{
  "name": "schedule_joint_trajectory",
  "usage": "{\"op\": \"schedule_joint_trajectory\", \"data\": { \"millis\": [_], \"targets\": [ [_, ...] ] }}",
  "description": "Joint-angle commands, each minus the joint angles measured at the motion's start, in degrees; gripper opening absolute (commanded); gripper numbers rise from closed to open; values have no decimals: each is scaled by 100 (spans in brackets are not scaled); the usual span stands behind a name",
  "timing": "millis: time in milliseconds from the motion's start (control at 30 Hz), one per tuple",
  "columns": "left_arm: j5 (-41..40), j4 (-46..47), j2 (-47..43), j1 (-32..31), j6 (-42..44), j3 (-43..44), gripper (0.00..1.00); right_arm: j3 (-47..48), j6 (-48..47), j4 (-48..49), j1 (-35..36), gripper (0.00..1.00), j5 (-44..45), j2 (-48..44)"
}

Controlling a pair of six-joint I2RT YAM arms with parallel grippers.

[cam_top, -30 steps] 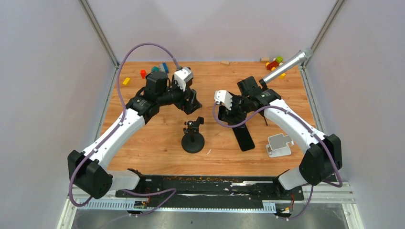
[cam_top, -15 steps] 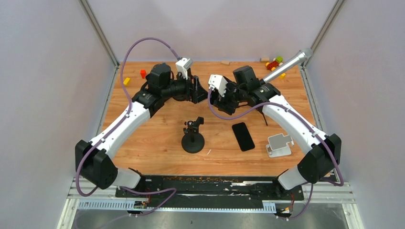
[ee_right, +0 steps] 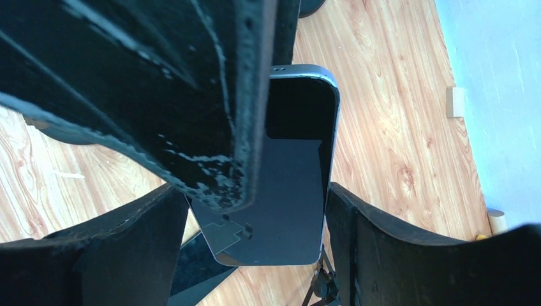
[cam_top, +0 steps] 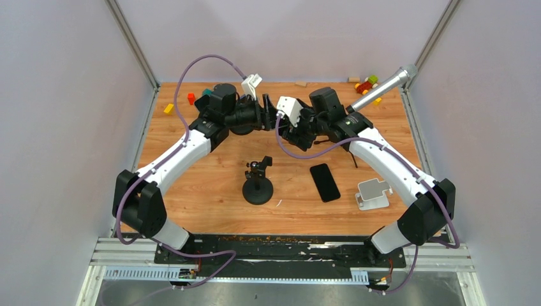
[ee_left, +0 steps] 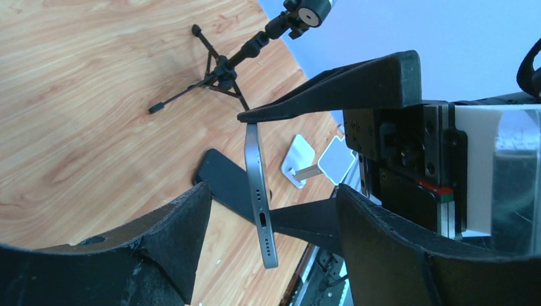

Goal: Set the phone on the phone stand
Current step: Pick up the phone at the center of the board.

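A grey-edged phone point(ee_left: 258, 185) with a dark screen point(ee_right: 300, 178) hangs in the air at the back centre of the table. My right gripper point(ee_right: 255, 191) is shut on it across its width. My left gripper point(ee_left: 271, 194) faces the right one point(cam_top: 282, 124) nose to nose. It is open, with a jaw on each side of the phone's thin edge and a gap on both sides. From above, the phone is hidden between my left gripper point(cam_top: 269, 118) and the right one. The white phone stand point(cam_top: 373, 194) sits on the table at the near right.
A second black phone point(cam_top: 325, 182) lies flat on the table left of the white stand. A black round-based clamp mount point(cam_top: 258, 185) stands near the centre. A microphone point(cam_top: 383, 86) on a small tripod point(ee_left: 217, 70) leans at the back right. Toy blocks point(cam_top: 367, 83) lie along the back edge.
Both arms have risen and swung to the back centre until their grippers meet. The right gripper carried the phone up. The left jaws have narrowed a little around it.
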Motion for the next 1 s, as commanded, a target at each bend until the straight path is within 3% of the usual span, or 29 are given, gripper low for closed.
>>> {"op": "schedule_joint_trajectory", "data": {
  "millis": [0, 367, 967],
  "targets": [
    [196, 502, 134, -12, -532, 15, 76, 197, 152, 525, 74, 17, 151, -135],
    [35, 367, 293, -183, -595, -14, 60, 162, 134, 556, 144, 17, 322, -139],
    [123, 559, 372, -209, -827, -11, 9, 174, 130, 564, 265, 21, 518, -80]
  ]
}}
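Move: The phone is already held up in the right hand, its middle practically at that hand's own finger point. From the left hand, which straddles its near end with open fingers, the phone's middle is about 4 cm to the right, 1 cm ahead and 4 cm lower. On the table, the near round-based stand is some 11 cm back and 8 cm left of the left hand, the black phone about 8 cm back and 18 cm right, 28 cm below. The phone, kept nearly still in the right hand's grip on its long edges, is taken between the left fingers, one on the screen side and one behind. The left hand sinks roughly 2.5 cm and slides 2 cm to its right, farther over the phone, its wrist rolling some 10 degrees, while its fingers close from wide open to a pinch across the phone's thickness. ##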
